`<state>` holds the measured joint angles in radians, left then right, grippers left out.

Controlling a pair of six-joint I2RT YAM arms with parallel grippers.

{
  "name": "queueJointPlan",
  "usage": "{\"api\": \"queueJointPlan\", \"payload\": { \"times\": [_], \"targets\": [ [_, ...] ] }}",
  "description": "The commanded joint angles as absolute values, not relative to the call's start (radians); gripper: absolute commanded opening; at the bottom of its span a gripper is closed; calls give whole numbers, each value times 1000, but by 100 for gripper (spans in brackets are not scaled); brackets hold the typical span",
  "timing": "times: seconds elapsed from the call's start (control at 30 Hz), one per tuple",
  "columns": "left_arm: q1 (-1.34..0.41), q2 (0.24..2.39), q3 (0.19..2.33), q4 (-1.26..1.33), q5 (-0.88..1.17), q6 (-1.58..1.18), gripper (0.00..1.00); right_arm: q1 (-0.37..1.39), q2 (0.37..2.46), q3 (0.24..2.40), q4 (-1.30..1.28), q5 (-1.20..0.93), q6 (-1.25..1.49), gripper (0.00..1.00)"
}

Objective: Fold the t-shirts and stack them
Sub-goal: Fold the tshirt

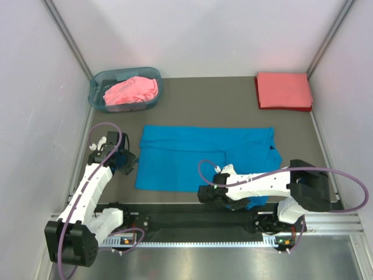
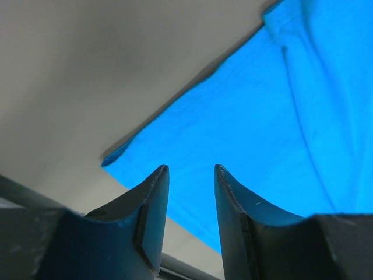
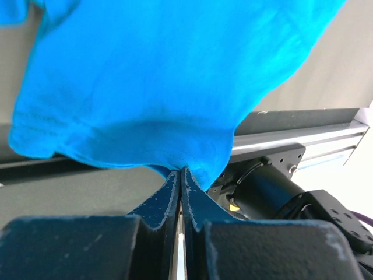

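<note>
A bright blue t-shirt (image 1: 204, 154) lies spread flat in the middle of the table. My right gripper (image 1: 205, 195) is at its near edge, shut on a pinch of the blue cloth (image 3: 163, 76), which lifts into a small peak at the fingertips (image 3: 181, 170). My left gripper (image 1: 125, 159) stands open just off the shirt's left edge; its fingers (image 2: 189, 169) frame the near left corner of the blue t-shirt (image 2: 262, 116) with nothing between them. A pink t-shirt (image 1: 131, 90) lies crumpled in the basket. A coral-red t-shirt (image 1: 284, 90) sits folded at the back right.
The translucent blue-grey basket (image 1: 96, 87) stands at the back left corner. White walls close in the table on three sides. A metal rail (image 1: 192, 233) with the arm bases runs along the near edge, and purple cables loop off both arms.
</note>
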<state>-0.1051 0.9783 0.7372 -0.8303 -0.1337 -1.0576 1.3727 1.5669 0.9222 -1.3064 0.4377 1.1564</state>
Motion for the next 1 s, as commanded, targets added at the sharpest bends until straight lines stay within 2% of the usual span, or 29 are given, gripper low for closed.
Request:
{"api": "queueJointPlan", "payload": {
  "times": [0.0,0.37,0.63,0.97],
  "targets": [
    [-100,940,747,-902,-146,-1075,42,1333,1505,977,-1397,525,1172,0],
    [-101,922,739,-1057,-143,-1132,38,1226,1394,973,-1414,629,1127,0],
    [-103,908,621,-1019,-54,-1180,42,1204,1338,1002,-1440,680,1114,0],
    [-103,994,600,-1034,-97,-1230,41,1200,1295,993,-1431,696,1104,0]
  ]
}}
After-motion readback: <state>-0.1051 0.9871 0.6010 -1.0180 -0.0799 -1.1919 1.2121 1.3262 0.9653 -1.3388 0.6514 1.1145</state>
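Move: The t-shirt's near left corner lies about 8 cm back from the open left gripper, 2 cm to its right and roughly 9 cm below; the shirt's far left corner is some 15 cm ahead and 5 cm right of that gripper, the table's front edge about 13 cm straight back. The closed right gripper already holds the shirt's slack lower part. The near hem line it is taken to runs about 5 cm ahead, 4 cm left and 5 cm below, with the table's front edge 1 cm straight ahead, also below. Bring the left gripper back about 8 cm, then increasingly down as well, to hover over the shirt's near left corner, tipping the fingers some 20 degrees nearer to vertical and leaving them half open without touching. Meanwhile keep the right grip shut on the slack lower part and draw it forward and up, about 6 cm and 5 cm, easing off, its fingers swinging outward. ##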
